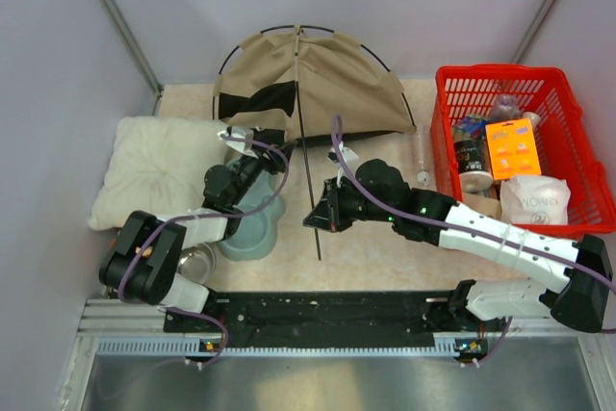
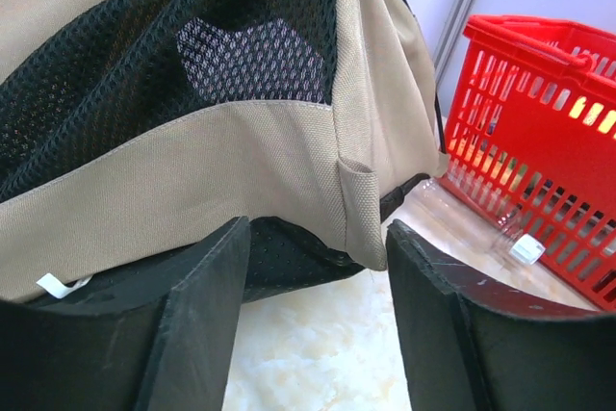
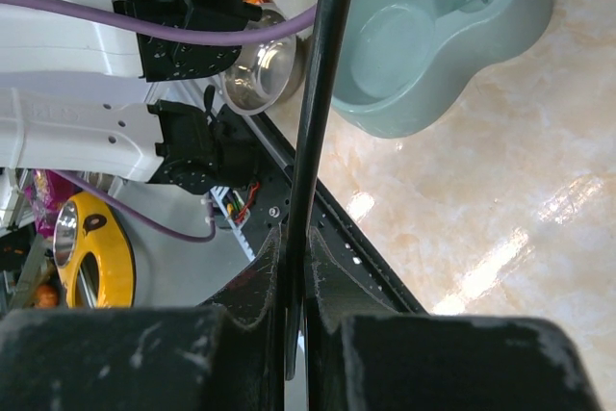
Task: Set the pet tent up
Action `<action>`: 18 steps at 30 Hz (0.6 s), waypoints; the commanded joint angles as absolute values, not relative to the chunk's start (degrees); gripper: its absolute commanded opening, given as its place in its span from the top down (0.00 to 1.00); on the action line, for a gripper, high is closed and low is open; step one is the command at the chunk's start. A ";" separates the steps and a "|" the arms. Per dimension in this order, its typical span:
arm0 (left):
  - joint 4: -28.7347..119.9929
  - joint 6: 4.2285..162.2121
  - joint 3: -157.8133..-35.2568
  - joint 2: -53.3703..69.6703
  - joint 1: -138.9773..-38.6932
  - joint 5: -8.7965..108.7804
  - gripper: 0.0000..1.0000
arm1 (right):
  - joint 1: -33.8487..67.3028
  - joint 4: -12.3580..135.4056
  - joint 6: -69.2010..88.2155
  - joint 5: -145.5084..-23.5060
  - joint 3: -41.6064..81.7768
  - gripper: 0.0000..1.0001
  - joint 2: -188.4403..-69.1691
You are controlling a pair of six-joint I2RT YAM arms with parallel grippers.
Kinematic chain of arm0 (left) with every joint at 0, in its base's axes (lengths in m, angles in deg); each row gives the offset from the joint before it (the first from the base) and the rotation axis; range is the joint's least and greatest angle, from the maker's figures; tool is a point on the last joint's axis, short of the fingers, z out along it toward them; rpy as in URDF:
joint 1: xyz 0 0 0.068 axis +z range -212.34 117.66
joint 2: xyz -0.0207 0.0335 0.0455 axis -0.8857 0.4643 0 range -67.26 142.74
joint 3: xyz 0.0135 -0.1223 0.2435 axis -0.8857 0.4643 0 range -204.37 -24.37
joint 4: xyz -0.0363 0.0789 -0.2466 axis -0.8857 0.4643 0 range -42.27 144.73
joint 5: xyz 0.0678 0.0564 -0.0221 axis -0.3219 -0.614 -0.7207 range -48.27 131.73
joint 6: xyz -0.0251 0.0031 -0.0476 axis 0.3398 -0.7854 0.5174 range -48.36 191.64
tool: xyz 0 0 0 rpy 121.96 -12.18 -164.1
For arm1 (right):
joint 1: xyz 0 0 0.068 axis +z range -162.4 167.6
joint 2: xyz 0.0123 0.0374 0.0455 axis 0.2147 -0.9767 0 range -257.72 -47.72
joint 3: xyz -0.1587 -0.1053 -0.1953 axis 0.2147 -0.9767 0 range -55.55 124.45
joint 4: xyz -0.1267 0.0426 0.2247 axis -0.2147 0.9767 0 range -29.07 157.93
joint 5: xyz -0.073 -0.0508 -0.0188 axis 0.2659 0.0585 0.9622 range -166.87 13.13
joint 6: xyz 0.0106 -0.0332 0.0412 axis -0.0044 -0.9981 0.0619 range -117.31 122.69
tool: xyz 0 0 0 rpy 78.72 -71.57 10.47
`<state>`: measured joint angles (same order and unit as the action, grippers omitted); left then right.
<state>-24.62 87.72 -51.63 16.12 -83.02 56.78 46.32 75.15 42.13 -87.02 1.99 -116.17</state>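
Observation:
The tan pet tent (image 1: pixel 308 84) lies slumped at the back of the table, its black mesh panels showing and thin black poles arching over it. One straight black pole (image 1: pixel 310 175) runs from the tent's top down toward the front. My right gripper (image 1: pixel 321 216) is shut on this pole (image 3: pixel 318 113) near its lower end. My left gripper (image 1: pixel 234 135) is open and empty at the tent's lower left edge; in the left wrist view its fingers (image 2: pixel 207 305) frame the tent's tan hem (image 2: pixel 361 209) and dark floor without touching them.
A cream pillow (image 1: pixel 159 168) lies at the left. A teal double pet bowl (image 1: pixel 252 223) and a steel bowl (image 1: pixel 197 259) sit by the left arm. A red basket (image 1: pixel 525 141) of items stands at the right, with a clear tube (image 1: pixel 421 156) beside it.

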 commanded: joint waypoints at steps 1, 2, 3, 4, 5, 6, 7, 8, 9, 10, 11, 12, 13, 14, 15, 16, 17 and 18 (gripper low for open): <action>-27.77 85.79 -54.16 17.73 -83.96 53.69 0.41 | 45.61 71.91 40.31 -84.78 5.45 1.00 -116.01; -27.33 86.14 -54.33 18.00 -84.13 52.73 0.43 | 45.61 71.83 40.40 -84.78 5.36 1.00 -115.93; -27.33 86.40 -54.42 18.26 -84.13 52.37 0.43 | 45.52 71.91 40.40 -84.69 5.36 1.00 -116.01; -27.24 86.58 -54.51 18.52 -84.13 52.19 0.44 | 45.61 71.83 40.48 -84.60 5.19 1.00 -115.84; -26.98 86.58 -54.60 18.61 -84.39 51.75 0.44 | 45.61 71.91 40.49 -84.60 5.10 1.00 -115.84; -26.97 86.58 -54.60 18.70 -84.40 51.32 0.46 | 45.61 71.91 40.49 -84.60 5.10 1.00 -115.75; -27.06 86.58 -54.60 18.96 -84.48 51.22 0.46 | 45.61 71.83 40.49 -84.60 5.10 1.00 -115.75; -27.24 86.58 -54.77 19.05 -84.57 50.96 0.47 | 45.61 71.74 40.49 -84.51 5.01 1.00 -115.66; -27.32 86.76 -54.86 19.14 -84.66 50.61 0.51 | 45.52 71.83 40.49 -84.51 5.09 1.00 -115.66; -27.41 86.76 -55.12 19.31 -84.57 50.61 0.55 | 45.61 71.74 40.49 -84.43 5.01 1.00 -115.66; -27.41 86.76 -55.39 19.49 -84.57 50.43 0.58 | 45.61 71.65 40.40 -84.51 5.01 1.00 -115.66; -27.41 86.84 -55.65 19.58 -84.66 50.43 0.63 | 45.61 71.65 40.48 -84.43 5.09 1.00 -115.66; -27.33 86.93 -55.83 19.67 -84.66 50.43 0.69 | 45.61 71.56 40.49 -84.42 5.01 1.00 -115.66; -27.24 87.02 -56.09 19.67 -84.75 50.69 0.75 | 45.61 71.39 40.40 -84.42 5.01 1.00 -115.75; -26.98 87.02 -56.27 19.49 -84.66 50.61 0.81 | 45.61 71.30 40.40 -84.42 4.92 1.00 -115.58; -26.63 87.02 -56.44 19.32 -84.83 51.04 0.91 | 45.61 71.21 40.48 -84.34 4.83 1.00 -115.58; -26.27 87.02 -56.53 18.97 -84.75 51.40 1.00 | 45.69 70.78 40.49 -84.25 4.74 1.00 -115.49; -25.84 87.11 -56.62 18.62 -84.83 51.75 1.00 | 45.70 70.08 40.40 -84.16 4.40 1.00 -115.40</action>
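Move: The loose lower end of the tent's fabric sleeve hangs just in front of the left hand's open fingers, about 3 cm ahead and 2 cm right, nearly level. The black pole runs close by, its middle roughly 6 cm back and 5 cm right; the green bowl is some 18 cm back, 13 cm left and 20 cm below. From the right hand, the sleeve end is about 24 cm ahead and 4 cm left, roughly level. The left hand eases forward about 2 cm and shuts its fingers, pinching the sleeve's lower end. ##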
